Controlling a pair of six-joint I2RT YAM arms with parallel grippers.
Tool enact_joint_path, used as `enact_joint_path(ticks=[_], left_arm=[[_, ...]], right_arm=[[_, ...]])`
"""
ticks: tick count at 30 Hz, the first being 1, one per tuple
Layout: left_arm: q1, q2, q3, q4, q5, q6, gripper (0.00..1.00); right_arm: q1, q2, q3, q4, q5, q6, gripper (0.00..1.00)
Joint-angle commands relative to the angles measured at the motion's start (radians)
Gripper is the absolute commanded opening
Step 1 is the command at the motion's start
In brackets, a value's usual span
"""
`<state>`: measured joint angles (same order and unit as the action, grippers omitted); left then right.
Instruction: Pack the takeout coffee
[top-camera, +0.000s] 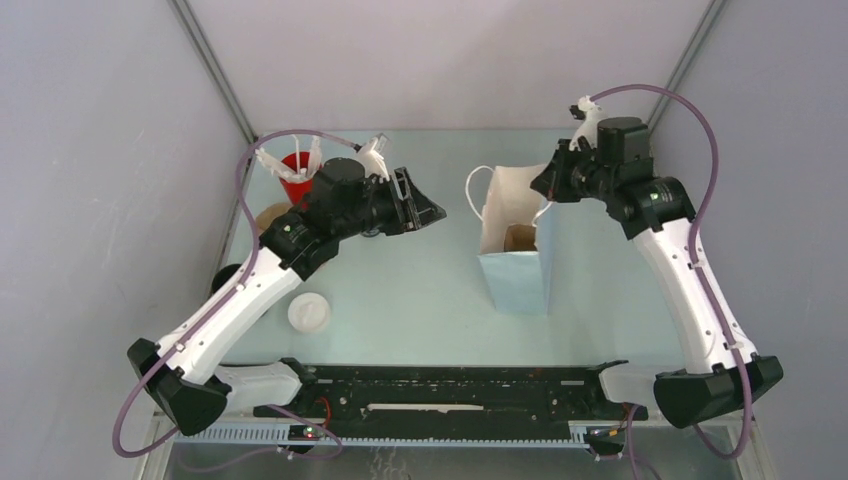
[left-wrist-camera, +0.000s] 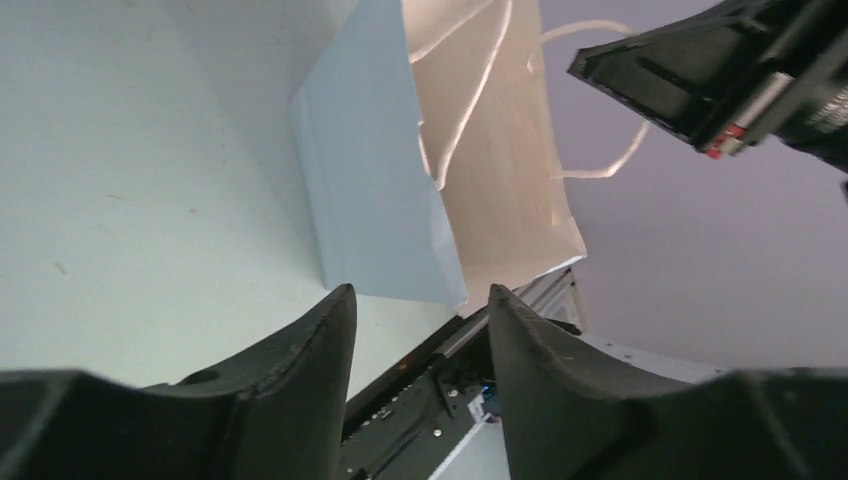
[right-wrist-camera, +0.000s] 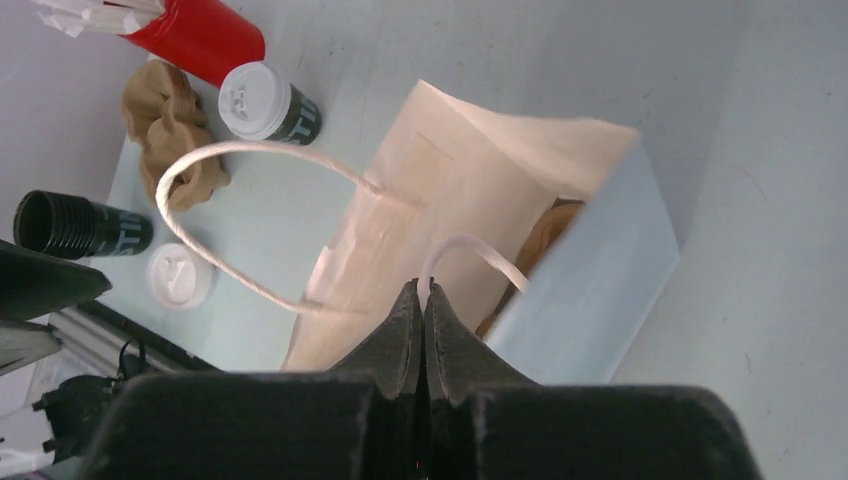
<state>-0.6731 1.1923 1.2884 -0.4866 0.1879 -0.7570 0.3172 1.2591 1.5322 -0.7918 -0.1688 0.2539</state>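
The takeout coffee (right-wrist-camera: 268, 103), a small black cup with a white lid, stands upright by the red cup in the right wrist view; the left arm hides it from above. The paper bag (top-camera: 515, 270) stands open right of centre, pale blue outside (left-wrist-camera: 375, 190), cream inside (right-wrist-camera: 450, 190), with something brown at its bottom (top-camera: 519, 238). My right gripper (right-wrist-camera: 421, 288) is shut on the bag's near string handle (right-wrist-camera: 470, 248) at the bag's far right rim (top-camera: 543, 188). My left gripper (left-wrist-camera: 421, 292) is open and empty, held above the table left of the bag (top-camera: 425, 212).
A red cup of white cutlery (top-camera: 297, 175) stands at the back left, a brown pulp piece (right-wrist-camera: 170, 135) beside it. A lidless black cup (right-wrist-camera: 80, 228) stands upright, with a loose white lid (top-camera: 308, 312) near it. The bag's far handle (right-wrist-camera: 240, 215) hangs outward.
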Motion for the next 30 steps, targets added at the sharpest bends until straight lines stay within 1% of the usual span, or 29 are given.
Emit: enact_joint_path(ticks=[1,3,4,5,6,8,10,11,14,17,20,24,26,28,30], left_arm=[[-0.008,-0.030,0.056,0.027,0.049,0.027,0.60],[-0.009,-0.038,0.060,0.000,0.038,0.048,0.64],[-0.008,-0.038,0.065,-0.013,0.035,0.060,0.67],[-0.009,-0.036,0.069,-0.026,0.032,0.068,0.68],[-0.009,-0.035,0.074,-0.038,0.029,0.076,0.69],[-0.009,-0.035,0.080,-0.048,0.027,0.085,0.73],[-0.009,-0.041,0.082,-0.055,0.022,0.094,0.75],[-0.009,-0.044,0.082,-0.063,0.017,0.101,0.77],[-0.008,-0.060,0.083,-0.098,-0.017,0.129,0.84],[-0.009,-0.085,0.083,-0.138,-0.063,0.163,0.89],[-0.009,-0.120,0.086,-0.183,-0.117,0.190,0.92],[-0.007,-0.187,0.089,-0.256,-0.227,0.222,0.95],[-0.008,-0.245,0.088,-0.298,-0.307,0.232,0.96],[-0.008,-0.301,0.086,-0.329,-0.366,0.238,0.97],[-0.007,-0.357,0.085,-0.361,-0.420,0.240,0.99]], right_arm=[[-0.122,0.012,0.004,0.009,-0.340,-0.127,0.00],[-0.165,0.020,0.013,-0.013,-0.427,-0.161,0.00],[-0.179,0.022,0.020,-0.024,-0.449,-0.170,0.00],[-0.183,0.023,0.030,-0.041,-0.434,-0.174,0.01],[-0.184,0.024,0.044,-0.076,-0.387,-0.173,0.07],[-0.184,0.025,0.095,-0.163,-0.252,-0.155,0.22],[-0.172,0.020,0.162,-0.261,-0.076,-0.113,0.42],[-0.158,0.015,0.206,-0.311,0.038,-0.101,0.54],[-0.121,-0.007,0.263,-0.409,0.213,-0.068,0.73],[-0.109,-0.029,0.305,-0.481,0.276,-0.038,0.81],[-0.066,-0.035,0.378,-0.550,0.315,-0.021,0.84],[0.100,-0.023,0.508,-0.630,0.439,0.014,0.86],[0.185,-0.008,0.575,-0.666,0.498,0.048,0.86],[0.286,0.017,0.639,-0.705,0.557,0.090,0.86],[0.405,0.030,0.675,-0.694,0.618,0.116,0.86]])
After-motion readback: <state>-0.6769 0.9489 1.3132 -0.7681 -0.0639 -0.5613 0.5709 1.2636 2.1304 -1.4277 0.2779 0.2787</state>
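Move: The right fingertips still pinch the right handle of the paper bag, whose middle lies about 4 cm back, 3 cm left and 15 cm below, with the brown holder in its bottom some 25 cm down. From the left hand, the lidded coffee cup is roughly 9 cm ahead, 13 cm left and 25 cm below; of that cup, the red straw cup stands about 14 cm left and 4 cm farther out, the spare holder 14 cm left and 5 cm nearer, and the bag lies 14 cm to this hand's right, level with it. The right hand tugs on to the right, opens and frees the bag's handle while travelling about 8 cm right in all, then draws back some 10 cm and rises about 9 cm, easing a little left again at the end. The half-open left hand spreads fully and at first barely shifts, then swings about 9 cm left and slightly back, away from the bag and towards the coffee cup's side of the table, its wrist rolling and tilting some 15 degrees without touching anything. ##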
